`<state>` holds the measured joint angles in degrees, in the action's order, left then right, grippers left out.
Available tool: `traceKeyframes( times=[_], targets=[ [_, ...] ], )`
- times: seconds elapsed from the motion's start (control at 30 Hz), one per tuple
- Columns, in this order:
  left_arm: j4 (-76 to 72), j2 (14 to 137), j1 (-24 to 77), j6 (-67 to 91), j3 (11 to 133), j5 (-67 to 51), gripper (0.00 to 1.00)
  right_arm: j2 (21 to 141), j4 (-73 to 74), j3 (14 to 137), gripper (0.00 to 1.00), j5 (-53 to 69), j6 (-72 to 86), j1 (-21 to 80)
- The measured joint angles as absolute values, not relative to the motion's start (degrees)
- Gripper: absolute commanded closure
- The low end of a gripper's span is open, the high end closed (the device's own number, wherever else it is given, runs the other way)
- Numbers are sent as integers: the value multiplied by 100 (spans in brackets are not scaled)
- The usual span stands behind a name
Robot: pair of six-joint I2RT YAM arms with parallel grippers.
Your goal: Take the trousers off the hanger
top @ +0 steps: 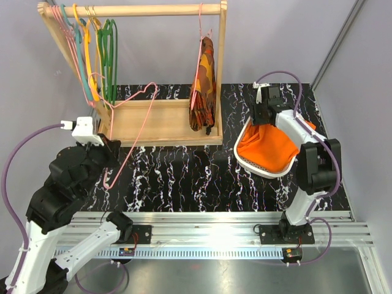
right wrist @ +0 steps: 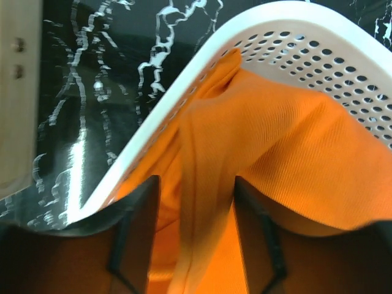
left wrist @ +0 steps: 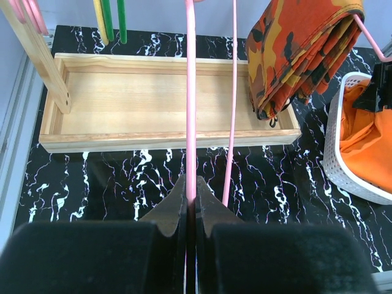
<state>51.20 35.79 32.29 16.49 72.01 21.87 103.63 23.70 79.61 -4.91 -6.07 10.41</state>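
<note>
The pink wire hanger [top: 131, 131] is bare and is held up in the air in front of the rack. My left gripper [top: 109, 146] is shut on one of its wires; the left wrist view shows the jaws [left wrist: 191, 187] pinching the pink wire [left wrist: 190, 92]. The plain orange trousers [top: 266, 150] lie bunched in the white basket [top: 244, 160]. My right gripper [top: 262, 115] hangs over the basket's far end. In the right wrist view it [right wrist: 196, 205] is open, with a ridge of the orange cloth [right wrist: 294, 141] between the fingers.
A wooden rack [top: 165, 122] with a tray base stands at the back left. It carries several coloured hangers [top: 98, 55] and a patterned garment [top: 203, 86] on another pink hanger. The basket rim [right wrist: 184, 92] is close to my right fingers.
</note>
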Motion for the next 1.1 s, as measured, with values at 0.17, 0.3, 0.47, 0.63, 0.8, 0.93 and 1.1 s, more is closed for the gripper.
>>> traceKeyframes(
  times=[0.17,0.3,0.47,0.63,0.8,0.93,1.1],
  targets=[
    [5113,3581,3229,1634,7317,2167,100,9771,2753,8145,20,-331,-351,1022],
    [5111,3581,3229,1638,7336,2102,100,8954,2823,8182,1,-373,23,923],
    [5111,3638,3229,1643,7349,1949,100,8287,2770,7907,0,-792,646,666],
    [5120,3750,3229,1643,7505,1804,100,8890,2768,7524,1,-1168,1219,473],
    [5177,3758,3229,1629,7714,1728,100,10269,2724,7334,0,-1232,1557,467],
    [5284,3765,3229,1605,7920,1688,100,11102,2657,7699,4,-980,1629,427],
    [5371,3767,3229,1533,8036,1581,100,11157,2799,7894,1,-683,1601,349]
  ],
)
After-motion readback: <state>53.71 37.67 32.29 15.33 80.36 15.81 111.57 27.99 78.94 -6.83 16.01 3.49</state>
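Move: The orange trousers are bunched in the white basket, their middle about 8 cm back, 7 cm to the right of and 8 cm below my right hand, which is by the basket's far left rim with its fingers half open around a fold. The basket's middle is at much the same place; the camouflage trousers hang some 18 cm to the left, about level and higher. From my left hand the orange trousers are about 17 cm ahead, 48 cm right and 33 cm below. My right hand finishes opening, lets go of the fold and whips up about 14 cm, swinging back and to the right, then plunges some 20 cm onto the trousers in the basket, wide open, turning about 25 degrees clockwise and tipping down at the end to press on the cloth. My left hand keeps its pinch on the empty pink hanger and lifts it a little. ##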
